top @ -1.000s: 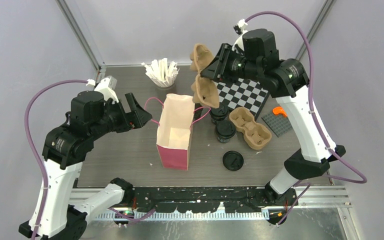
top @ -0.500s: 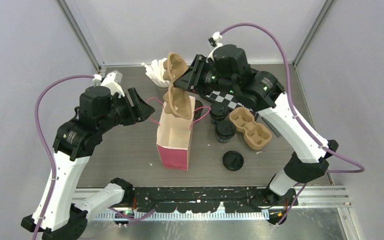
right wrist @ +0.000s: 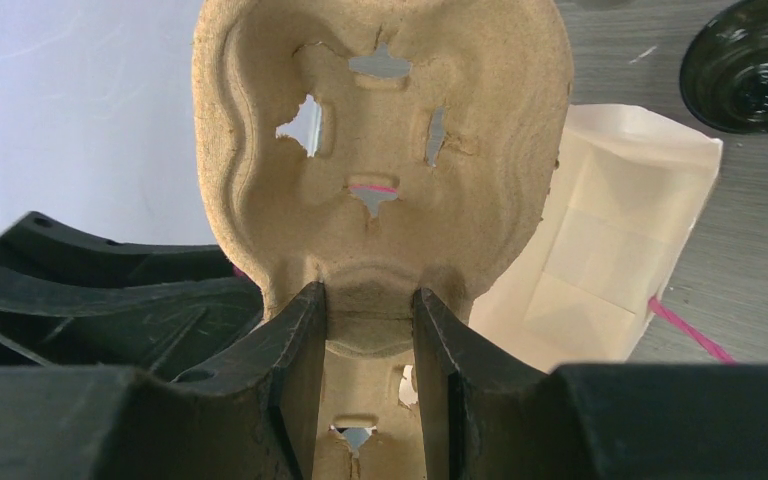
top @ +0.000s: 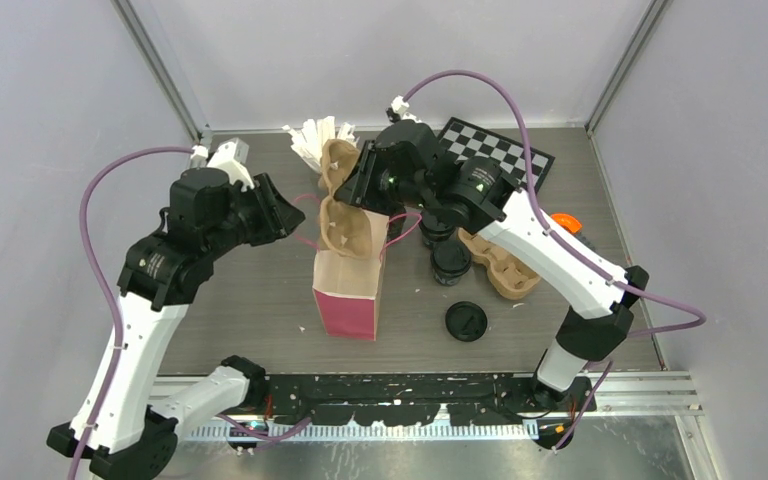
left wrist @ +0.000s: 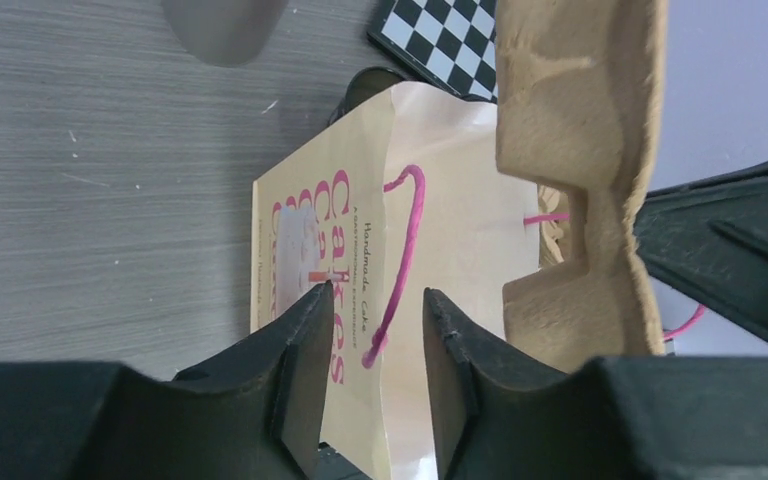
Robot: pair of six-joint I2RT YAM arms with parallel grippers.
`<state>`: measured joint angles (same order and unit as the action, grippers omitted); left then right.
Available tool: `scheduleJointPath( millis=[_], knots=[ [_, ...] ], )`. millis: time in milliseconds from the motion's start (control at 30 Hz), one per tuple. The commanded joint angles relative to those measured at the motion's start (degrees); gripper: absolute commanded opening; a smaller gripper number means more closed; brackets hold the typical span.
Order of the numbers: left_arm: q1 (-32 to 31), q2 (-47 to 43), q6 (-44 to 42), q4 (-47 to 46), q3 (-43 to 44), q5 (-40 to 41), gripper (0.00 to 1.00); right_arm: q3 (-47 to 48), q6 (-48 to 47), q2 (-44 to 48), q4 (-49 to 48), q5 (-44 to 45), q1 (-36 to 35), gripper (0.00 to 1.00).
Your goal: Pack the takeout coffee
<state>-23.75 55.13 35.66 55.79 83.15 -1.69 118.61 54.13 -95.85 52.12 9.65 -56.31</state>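
Two small black lidded cups (top: 438, 228) (top: 451, 262), the takeout coffee, stand on the table right of the pink-and-cream paper bag (top: 350, 280). A loose black lid (top: 466, 321) lies nearer the front. My right gripper (top: 363, 182) (right wrist: 368, 295) is shut on a brown pulp cup carrier (top: 345, 218) (right wrist: 380, 130), which hangs tilted over the bag's open mouth (right wrist: 610, 260). My left gripper (top: 285, 215) (left wrist: 375, 295) sits at the bag's left side. It is open with a narrow gap, and the bag's pink handle (left wrist: 400, 250) runs between the fingertips without touching them.
A second pulp carrier (top: 500, 262) lies right of the cups. A cup of white stirrer sticks (top: 320, 140) stands at the back, left of a checkerboard (top: 495, 150). An orange piece (top: 560, 220) shows beside the right arm.
The right arm has swung left with the carrier, from over the checkerboard to above the bag. The left gripper has moved in to the bag's handle and its jaws have narrowed.
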Motion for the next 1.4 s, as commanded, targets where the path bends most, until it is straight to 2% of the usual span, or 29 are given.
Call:
scheduleJointPath(
  millis=[0, 33, 100, 267, 467, 733, 1033, 1367],
  knots=[
    [1.3, 0.6, -0.4, -3.4, 0.9, -2.0, 0.29, 0.8, -0.9, -0.2, 2.4, 4.4, -1.1, 0.38],
    [1.4, 0.7, 0.1, -3.2, 0.9, -2.6, 0.20, 0.8, -1.2, -0.3, 3.3, 4.6, -1.2, 0.38],
    [1.4, 0.5, 1.6, -2.6, 0.3, -4.5, 0.09, 1.0, -2.3, -0.5, 5.3, 5.3, -1.3, 0.38],
    [1.4, -2.1, 9.4, -3.4, -3.3, -11.1, 0.00, 2.3, -5.7, -2.2, 12.6, 5.7, -2.0, 0.38],
    [1.5, -6.4, 16.3, -3.2, -7.6, -12.3, 0.00, 2.0, -6.4, -3.0, 16.7, 7.8, -4.7, 0.38],
    [1.4, -8.4, 16.0, 2.1, -4.9, -7.5, 0.00, 4.8, -7.5, -5.4, 19.3, 8.6, -5.1, 0.38],
    [1.4, -12.4, 18.7, 0.1, -8.2, -7.5, 0.00, 9.3, -7.6, -8.6, 21.2, 9.7, -5.3, 0.38],
    [1.4, -13.4, 18.4, -1.7, -10.6, -9.9, 0.00, 4.5, -9.1, -8.5, 12.4, 9.8, -6.4, 0.38]
  ],
)
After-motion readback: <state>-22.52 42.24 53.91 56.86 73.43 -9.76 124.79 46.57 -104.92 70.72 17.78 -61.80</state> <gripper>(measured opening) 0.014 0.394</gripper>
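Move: The left gripper, half open, is right at the bag's left pink handle, about 1 cm ahead, 1 cm right and 1 below its pads; the bag mouth lies some 10 cm right, 1 cm back and 6 lower. From the right gripper, already holding the pulp tray, the mouth's middle is about 4 cm back, 2 cm right, 9 below; the bag's right handle is 2 cm back and 12 right at nearly that height, and the open cup 9 ahead, 10 right, near table level. Shut the left fingers on the bag's left handle, keep it pinched and draw it back about 6 cm towards the base, after a slight swing right, rolling the hand left side down. Meanwhile lower the gripped tray into the bag mouth with the right hand, some 8 cm down and slightly back, tipping its fingers about 25 degrees further down; ease off near the end without letting go. ##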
